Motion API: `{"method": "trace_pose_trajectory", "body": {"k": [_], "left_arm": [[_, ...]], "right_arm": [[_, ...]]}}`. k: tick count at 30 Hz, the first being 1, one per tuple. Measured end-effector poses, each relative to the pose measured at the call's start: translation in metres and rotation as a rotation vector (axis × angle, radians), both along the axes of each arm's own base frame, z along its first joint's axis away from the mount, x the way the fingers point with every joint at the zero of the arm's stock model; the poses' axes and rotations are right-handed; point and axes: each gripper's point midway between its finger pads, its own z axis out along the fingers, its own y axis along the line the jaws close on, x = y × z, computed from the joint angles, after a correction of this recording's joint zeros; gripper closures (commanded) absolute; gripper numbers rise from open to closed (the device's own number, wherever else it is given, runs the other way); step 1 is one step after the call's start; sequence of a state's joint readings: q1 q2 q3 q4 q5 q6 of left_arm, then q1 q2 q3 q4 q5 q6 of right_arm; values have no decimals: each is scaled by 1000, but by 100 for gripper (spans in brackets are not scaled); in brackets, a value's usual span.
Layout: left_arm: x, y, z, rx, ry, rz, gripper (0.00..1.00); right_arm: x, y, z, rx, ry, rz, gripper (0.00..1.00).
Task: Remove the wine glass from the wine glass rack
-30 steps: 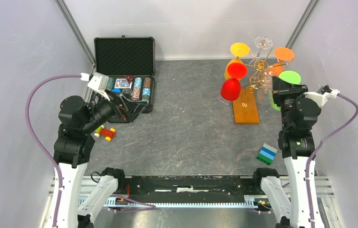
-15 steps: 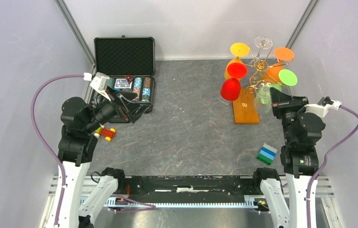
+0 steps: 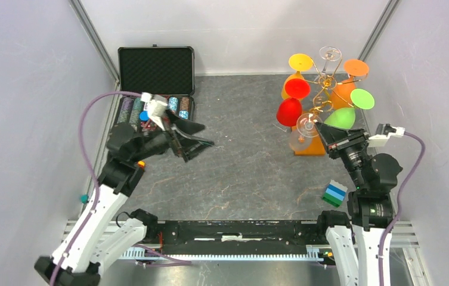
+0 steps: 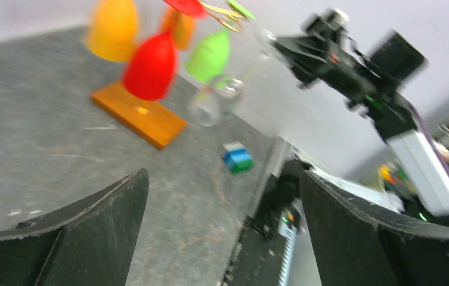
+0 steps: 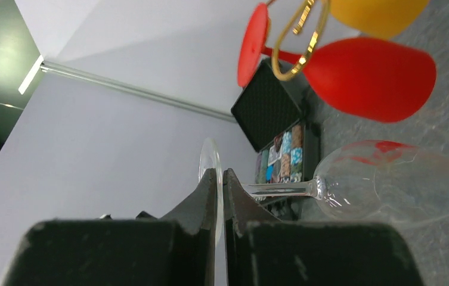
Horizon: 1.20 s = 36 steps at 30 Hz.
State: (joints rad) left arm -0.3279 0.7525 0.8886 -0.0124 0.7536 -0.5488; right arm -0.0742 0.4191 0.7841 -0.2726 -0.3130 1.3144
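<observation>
The wine glass rack (image 3: 327, 80), a gold wire tree on an orange-brown wooden base (image 3: 310, 148), stands at the back right. Red, yellow, orange and green glasses and one clear glass hang on it. My right gripper (image 3: 321, 131) is shut on the foot of a clear wine glass (image 3: 298, 140). It holds the glass upside down, off the rack, bowl hanging down over the base's near end. The right wrist view shows the foot pinched between my fingers (image 5: 222, 174) and the bowl (image 5: 389, 182). My left gripper (image 3: 202, 136) is open and empty over the table's left middle, facing the rack (image 4: 141, 116).
An open black chip case (image 3: 156, 71) lies at the back left. A blue and green block (image 3: 334, 193) sits at the near right, beside my right arm. A red wine glass (image 3: 289, 111) hangs low, just left of the held glass.
My right gripper has pulled the clear glass off the rack, toward the near left. My left arm has swung right, away from the chip case, out over the table.
</observation>
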Motion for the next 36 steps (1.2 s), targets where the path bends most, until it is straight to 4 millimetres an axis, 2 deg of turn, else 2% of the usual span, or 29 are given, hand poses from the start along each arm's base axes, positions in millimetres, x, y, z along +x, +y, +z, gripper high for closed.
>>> {"method": "trace_pose_trajectory", "body": {"k": [3,6,10,13,15,19,21,22,27,32,36], "left_arm": [[-12,-40,-12,25,-16,-127,2],[-17,-82,-32,83,-79,-229,3],[-15,-133,-68,183,-183,-328,6],[-10,-163,-76,208,-293,-373,6],[-4,-181,-74,198,-376,-384,7],[12,-205,-57,156,-483,-368,17],[17,-214,-45,128,-529,-360,29],[19,-218,-40,115,-550,-358,31],[16,-236,-23,60,-617,-383,33],[16,-252,-22,45,-632,-414,40],[18,-261,-30,52,-620,-426,56]], "right_arm": [[5,10,-19,55,54,71,100],[8,18,-27,102,88,121,100],[5,27,-19,139,69,181,100],[1,32,-8,153,35,218,100],[-2,35,-2,158,13,238,100],[-4,38,7,159,-21,265,100],[-3,39,9,160,-31,275,100],[-3,39,10,160,-35,280,100],[-2,41,13,165,-41,294,100],[-2,42,16,167,-53,300,100],[-3,42,17,167,-59,307,100]]}}
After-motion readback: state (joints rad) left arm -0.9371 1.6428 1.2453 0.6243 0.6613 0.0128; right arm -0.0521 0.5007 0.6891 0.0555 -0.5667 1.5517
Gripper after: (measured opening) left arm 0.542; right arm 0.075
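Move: The upside-down clear wine glass, its foot still held in the right fingers, has its middle some 30 cm to the left hand's right, about 1 cm ahead and 6 cm lower; from the right hand that middle is roughly 9 cm below and 3 cm left, level fore and aft. The red glass on the rack stands about 9 cm farther out than the clear one and 4 cm left of it; the green glass is some 7 cm farther out and 13 cm to its right, both at about its height. The left hand sweeps quickly about 26 cm to the right to the hanging glass, dipping some 7 cm on the way and coming partly back up, while the wrist swings about 25 degrees clockwise and rolls over; arriving, its wide-open fingers close to roughly half, one on each side of the stem below the foot. The right hand keeps its pinch on the foot and brings the glass about 4 cm left towards the left hand, dipping first and then rising to end slightly higher, turning some 20 degrees counter-clockwise. ##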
